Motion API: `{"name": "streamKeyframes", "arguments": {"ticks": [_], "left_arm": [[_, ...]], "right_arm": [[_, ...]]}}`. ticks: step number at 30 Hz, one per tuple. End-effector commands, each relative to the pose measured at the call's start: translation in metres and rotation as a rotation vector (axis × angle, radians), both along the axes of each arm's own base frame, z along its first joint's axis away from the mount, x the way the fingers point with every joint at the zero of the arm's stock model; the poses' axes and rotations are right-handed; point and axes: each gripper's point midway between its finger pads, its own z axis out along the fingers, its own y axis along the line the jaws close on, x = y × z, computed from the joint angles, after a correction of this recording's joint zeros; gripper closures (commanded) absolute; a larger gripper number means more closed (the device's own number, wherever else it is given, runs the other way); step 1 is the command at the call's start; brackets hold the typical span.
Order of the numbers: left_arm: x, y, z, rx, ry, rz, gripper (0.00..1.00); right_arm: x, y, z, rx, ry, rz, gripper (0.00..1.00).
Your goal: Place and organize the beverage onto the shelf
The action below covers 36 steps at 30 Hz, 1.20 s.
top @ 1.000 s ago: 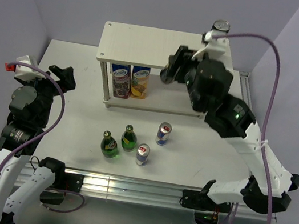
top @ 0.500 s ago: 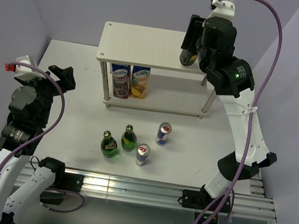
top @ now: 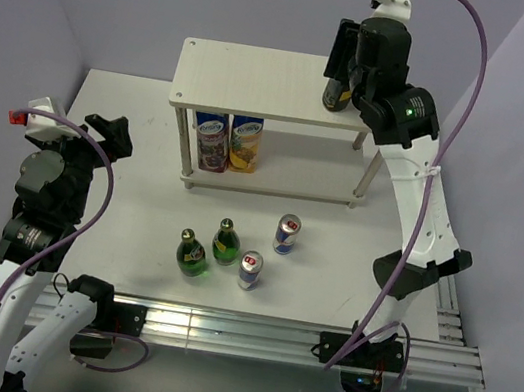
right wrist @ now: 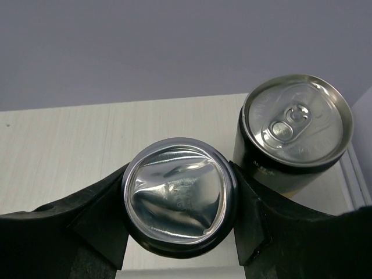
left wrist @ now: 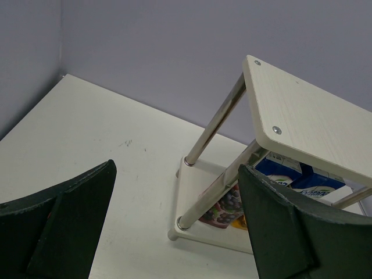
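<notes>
My right gripper (right wrist: 179, 200) is shut on a tall black can (right wrist: 179, 195), whose dented silver end faces the wrist camera. It is over the right end of the shelf's top board (top: 252, 78). Close beside it on that board stands a second black can (right wrist: 296, 125), pull tab up. In the top view the right gripper (top: 344, 66) hides most of both; one dark can (top: 335, 97) shows below it. Two green bottles (top: 192, 255) (top: 225, 242) and two blue-and-silver cans (top: 286, 233) (top: 249, 270) stand on the table in front. My left gripper (top: 110, 134) is open at the table's left, holding nothing.
Two juice cartons (top: 213, 140) (top: 245, 142) stand at the left of the lower board. The left wrist view shows the shelf's left corner (left wrist: 308, 116), its metal legs (left wrist: 218, 122) and bare table (left wrist: 104, 139) to the left. Purple walls close in behind and to the right.
The right arm has moved from in front of the shelf to above the top board's right end, carrying the black can. The left arm has not moved.
</notes>
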Motion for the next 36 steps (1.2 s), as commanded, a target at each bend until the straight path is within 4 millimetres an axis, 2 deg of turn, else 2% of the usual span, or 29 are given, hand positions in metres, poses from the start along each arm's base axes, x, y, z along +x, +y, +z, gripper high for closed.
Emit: {"name": "streamKeyframes", "arguments": {"ticks": [1,3,4,5,6,8,10,14,22,28,36], "left_arm": [[-0.003,0.001,0.008,-0.005,-0.028,-0.002,0.08],[-0.003,0.001,0.007,-0.005,-0.025,-0.002,0.08],[-0.002,0.001,0.008,-0.005,-0.026,0.000,0.08],[-0.003,0.001,0.007,-0.005,-0.025,0.000,0.08],[-0.003,0.001,0.007,-0.005,-0.025,0.002,0.08],[-0.003,0.002,0.008,-0.005,-0.026,0.005,0.08],[-0.003,0.002,0.008,-0.005,-0.026,0.005,0.08],[-0.004,0.003,0.009,-0.006,-0.029,0.006,0.08],[-0.004,0.005,0.008,-0.006,-0.028,0.014,0.08],[-0.004,0.006,0.008,-0.006,-0.028,0.020,0.08],[-0.004,0.007,0.008,-0.006,-0.028,0.023,0.08]], "right_arm": [[0.009,-0.004,0.022,0.033,-0.077,-0.004,0.98],[0.014,-0.004,0.011,0.021,-0.053,-0.009,0.87],[0.015,-0.002,0.007,0.022,-0.046,-0.008,0.72],[0.016,-0.001,0.004,0.021,-0.039,-0.006,0.63],[0.018,0.000,0.001,0.018,-0.032,-0.005,0.47],[0.020,0.001,-0.004,0.016,-0.022,-0.009,0.30],[0.022,0.002,-0.008,0.015,-0.014,-0.009,0.18],[0.025,0.003,-0.017,0.009,0.003,-0.013,0.13],[0.023,0.005,-0.023,0.012,0.017,-0.010,0.13],[0.013,0.008,-0.026,0.015,0.030,-0.002,0.12],[-0.002,0.005,-0.043,0.016,0.072,-0.012,0.11]]}}
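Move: The right hand is over the front right part of the shelf's top board with a black can upright in its fingers. The spot for it is roughly 2 cm ahead and 12 cm below. The other black can stands some 7 cm to the right and 4 cm farther out than the hand, its middle about 4 cm lower; the board's front edge runs about 4 cm back and 12 cm below. From the left hand that spot is about 17 cm ahead and 43 cm right, near its own height. Forward a mere 1 cm with the can at first; then the right hand opens its fingers wider and lets go of the can, and sinks about 7 cm with the open fingers on either side of it. While sinking it drifts slightly left, and the fingers tip some 10 degrees further down. ##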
